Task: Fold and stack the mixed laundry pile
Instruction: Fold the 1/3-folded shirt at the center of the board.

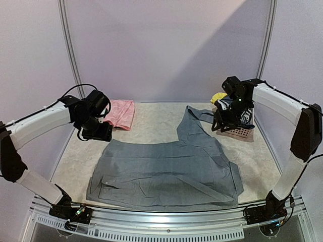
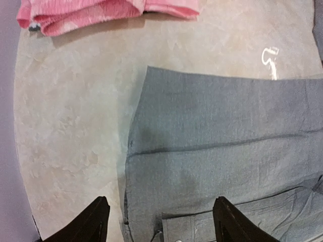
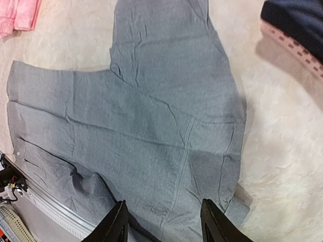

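A grey collared shirt lies spread flat across the middle of the table, one sleeve reaching toward the back. My left gripper hovers over the shirt's left edge, open with nothing between its fingers. My right gripper hangs high over the shirt's right side, also open and empty. More of the laundry pile sits in the pink basket at the back right: a navy piece and a yellow piece.
A folded pink garment lies at the back left, also in the left wrist view. The basket's slatted rim is right of the shirt. A metal rail runs along the table's near edge.
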Controlling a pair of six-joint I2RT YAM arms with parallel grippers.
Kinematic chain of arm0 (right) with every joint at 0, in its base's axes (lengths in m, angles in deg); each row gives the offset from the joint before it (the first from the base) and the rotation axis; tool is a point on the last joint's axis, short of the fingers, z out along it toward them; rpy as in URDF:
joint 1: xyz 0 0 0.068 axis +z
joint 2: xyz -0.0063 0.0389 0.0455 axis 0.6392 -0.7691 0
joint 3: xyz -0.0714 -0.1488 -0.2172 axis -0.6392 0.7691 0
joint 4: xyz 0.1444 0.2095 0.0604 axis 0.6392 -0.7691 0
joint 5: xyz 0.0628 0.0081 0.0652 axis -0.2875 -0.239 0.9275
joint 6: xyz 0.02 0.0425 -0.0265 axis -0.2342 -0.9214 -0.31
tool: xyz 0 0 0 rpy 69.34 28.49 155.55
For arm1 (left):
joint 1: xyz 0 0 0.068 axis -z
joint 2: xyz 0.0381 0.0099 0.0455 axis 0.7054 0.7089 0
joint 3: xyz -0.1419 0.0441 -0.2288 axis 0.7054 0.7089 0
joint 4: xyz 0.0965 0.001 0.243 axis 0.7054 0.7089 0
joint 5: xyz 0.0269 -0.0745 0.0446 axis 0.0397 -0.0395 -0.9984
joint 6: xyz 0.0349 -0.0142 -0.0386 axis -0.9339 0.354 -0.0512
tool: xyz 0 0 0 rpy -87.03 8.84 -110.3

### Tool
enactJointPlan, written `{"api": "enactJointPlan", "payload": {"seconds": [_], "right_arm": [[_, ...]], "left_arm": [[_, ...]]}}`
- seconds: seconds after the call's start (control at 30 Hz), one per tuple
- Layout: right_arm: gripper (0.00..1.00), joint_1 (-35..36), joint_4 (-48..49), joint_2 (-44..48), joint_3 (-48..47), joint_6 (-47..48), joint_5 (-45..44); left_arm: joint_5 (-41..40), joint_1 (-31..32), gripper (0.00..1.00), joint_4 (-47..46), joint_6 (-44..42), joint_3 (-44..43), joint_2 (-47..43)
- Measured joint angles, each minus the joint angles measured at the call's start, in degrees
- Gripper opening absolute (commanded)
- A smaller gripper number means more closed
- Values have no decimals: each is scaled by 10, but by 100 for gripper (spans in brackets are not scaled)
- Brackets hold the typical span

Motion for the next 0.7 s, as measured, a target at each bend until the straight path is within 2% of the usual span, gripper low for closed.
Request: {"api": "enactJointPlan", "payload": {"seconds": [0.17, 0.47, 0.7], "right_arm": [[52, -14, -2, -12, -30, 10, -8], [53, -48, -10, -41, -59, 30, -14], [53, -53, -12, -45, -66, 37, -15]], "left_arm": [[-10, -33, 81, -26, -32, -18, -24], [14, -108, 99, -84, -72, -19, -23], [51, -176, 100, -110, -77, -30, 15]]}}
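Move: About 11 cm ahead of the left hand, 2 cm to its left and 15 cm below lies the shirt's far left corner; the pink garment is about 32 cm ahead and 8 cm left. From the right hand, the shirt's far right corner, where the sleeve starts, is some 9 cm ahead, 4 cm right and 16 cm below. The sleeve is 22 cm ahead and 9 cm left of that hand, the basket 18 cm ahead and 13 cm right. Swinging forward and left, about 8 and 7 cm, the left hand passes out beyond the shirt's left edge, rising some 4 cm, then starting to sink. Its fingers spread fully and tip about 10 degrees farther forward. The right hand glides some 4 cm forward and 3 cm right, nearly level, towards the far right corner, then stops half open, empty. ##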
